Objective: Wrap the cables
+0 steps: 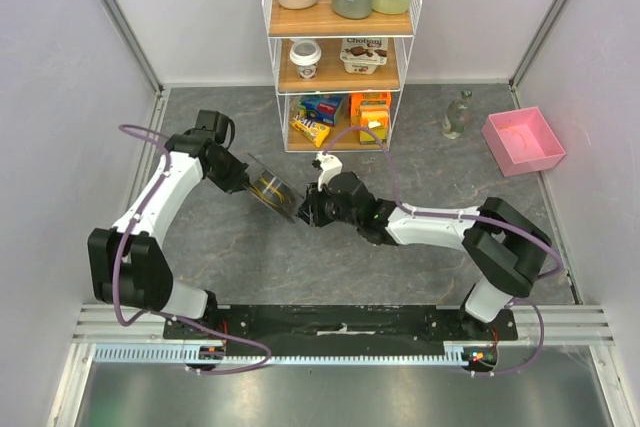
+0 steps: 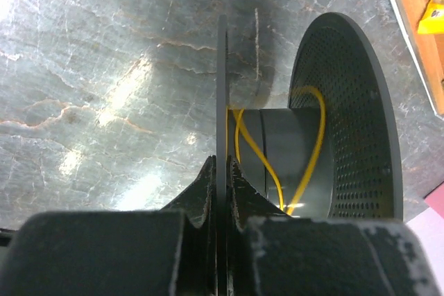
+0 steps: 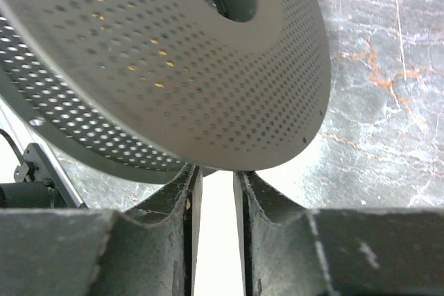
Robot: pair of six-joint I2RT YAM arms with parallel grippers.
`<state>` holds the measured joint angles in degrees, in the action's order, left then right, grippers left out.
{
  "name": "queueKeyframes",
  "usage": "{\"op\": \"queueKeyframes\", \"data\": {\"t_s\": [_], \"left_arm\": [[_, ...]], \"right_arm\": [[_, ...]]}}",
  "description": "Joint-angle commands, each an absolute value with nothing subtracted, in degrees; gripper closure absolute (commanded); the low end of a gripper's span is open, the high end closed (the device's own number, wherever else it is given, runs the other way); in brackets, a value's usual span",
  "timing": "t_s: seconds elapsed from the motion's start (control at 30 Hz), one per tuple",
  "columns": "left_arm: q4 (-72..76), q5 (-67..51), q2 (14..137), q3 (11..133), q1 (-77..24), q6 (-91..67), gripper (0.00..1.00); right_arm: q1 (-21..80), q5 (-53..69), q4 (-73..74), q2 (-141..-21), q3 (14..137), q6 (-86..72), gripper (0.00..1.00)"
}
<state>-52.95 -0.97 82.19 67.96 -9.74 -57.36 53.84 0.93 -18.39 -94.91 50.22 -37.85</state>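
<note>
A dark grey perforated spool (image 1: 270, 189) hangs above the table between both arms. The cables (image 2: 316, 136), one thin yellow wire, lie in loose turns around its hub, between the thin flange (image 2: 222, 81) and the far perforated flange (image 2: 354, 116). My left gripper (image 2: 222, 168) is shut on the edge of the thin flange. In the top view this left gripper (image 1: 248, 179) sits at the spool's left. My right gripper (image 3: 216, 175) stands open just under the rim of the perforated flange (image 3: 194, 67), with nothing between its fingers. From above, the right gripper (image 1: 305, 209) is at the spool's right.
A white wire shelf rack (image 1: 340, 47) with bottles, yoghurt pots and snack packs stands at the back centre. A pink tray (image 1: 523, 140) and a small glass bottle (image 1: 457, 115) sit at the back right. Walls close in both sides.
</note>
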Motion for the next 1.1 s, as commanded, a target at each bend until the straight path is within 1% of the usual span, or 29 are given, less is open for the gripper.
{"op": "queueKeyframes", "data": {"t_s": [0.0,0.13,0.27,0.33,0.47,0.53,0.63,0.73,0.87,0.97,1.07], "left_arm": [[-53.0,2.2,84.02,70.84,-10.46,-52.47,0.98],[-52.74,2.11,84.38,70.58,-11.42,-52.38,0.98],[-52.12,2.2,84.9,70.93,-11.6,-52.29,0.98],[-51.86,2.02,85.25,71.19,-11.6,-52.47,0.98],[-51.15,1.93,85.52,71.19,-11.6,-52.12,0.98],[-50.89,1.41,85.61,71.1,-11.6,-52.12,0.98],[-50.01,0.27,85.78,70.93,-11.6,-51.68,0.98],[-46.42,-5.86,84.47,69.0,-11.78,-49.05,0.98],[-44.65,-10.1,82.88,66.36,-11.43,-48.34,0.98],[-43.16,-14.14,81.22,64.08,-10.55,-46.24,0.99],[-42.71,-16.43,79.81,61.62,-9.15,-44.56,0.98]], "right_arm": [[52.74,1.05,-20.83,-94.66,53.53,-37.88,0.66],[52.12,3.95,-20.92,-92.38,52.3,-36.22,0.65],[52.21,10.35,-20.3,-88.52,52.56,-33.32,0.55],[52.56,12.65,-17.68,-86.41,53.61,-31.04,0.48],[52.65,17.04,-11.26,-82.63,54.67,-28.22,0.42],[52.73,18.02,-9.94,-79.99,54.32,-26.9,0.33],[52.73,16.44,-7.57,-77.88,55.28,-23.3,0.32],[52.03,15.03,-5.81,-75.85,56.69,-18.82,0.31],[50.72,14.06,-1.77,-74.53,57.57,-15.47,0.26],[48.87,14.41,1.56,-74.09,57.13,-15.38,0.23],[46.68,16.87,5.69,-73.92,57.21,-13.46,0.23]]}}
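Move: The left gripper already grips one flange of the spool; the spool's middle is about 5 cm to its right, 1 cm ahead and some 6 cm below. From the right gripper, part open beside the spool's rim, the yellow cable round the hub lies some 6 cm ahead and 6 cm left, about level. The yellow snack bag is about 21 cm ahead of that gripper, 1 cm right and 5 cm lower. Lift the right gripper away from the spool's rim, about 13 cm up, easing back at first, then forward again and a little right, spreading its fingers wide and swinging some 15 degrees counter-clockwise. Keep the left gripper's hold on the flange; nudge the spool slightly forward, then about 3 cm right, turning clockwise. ##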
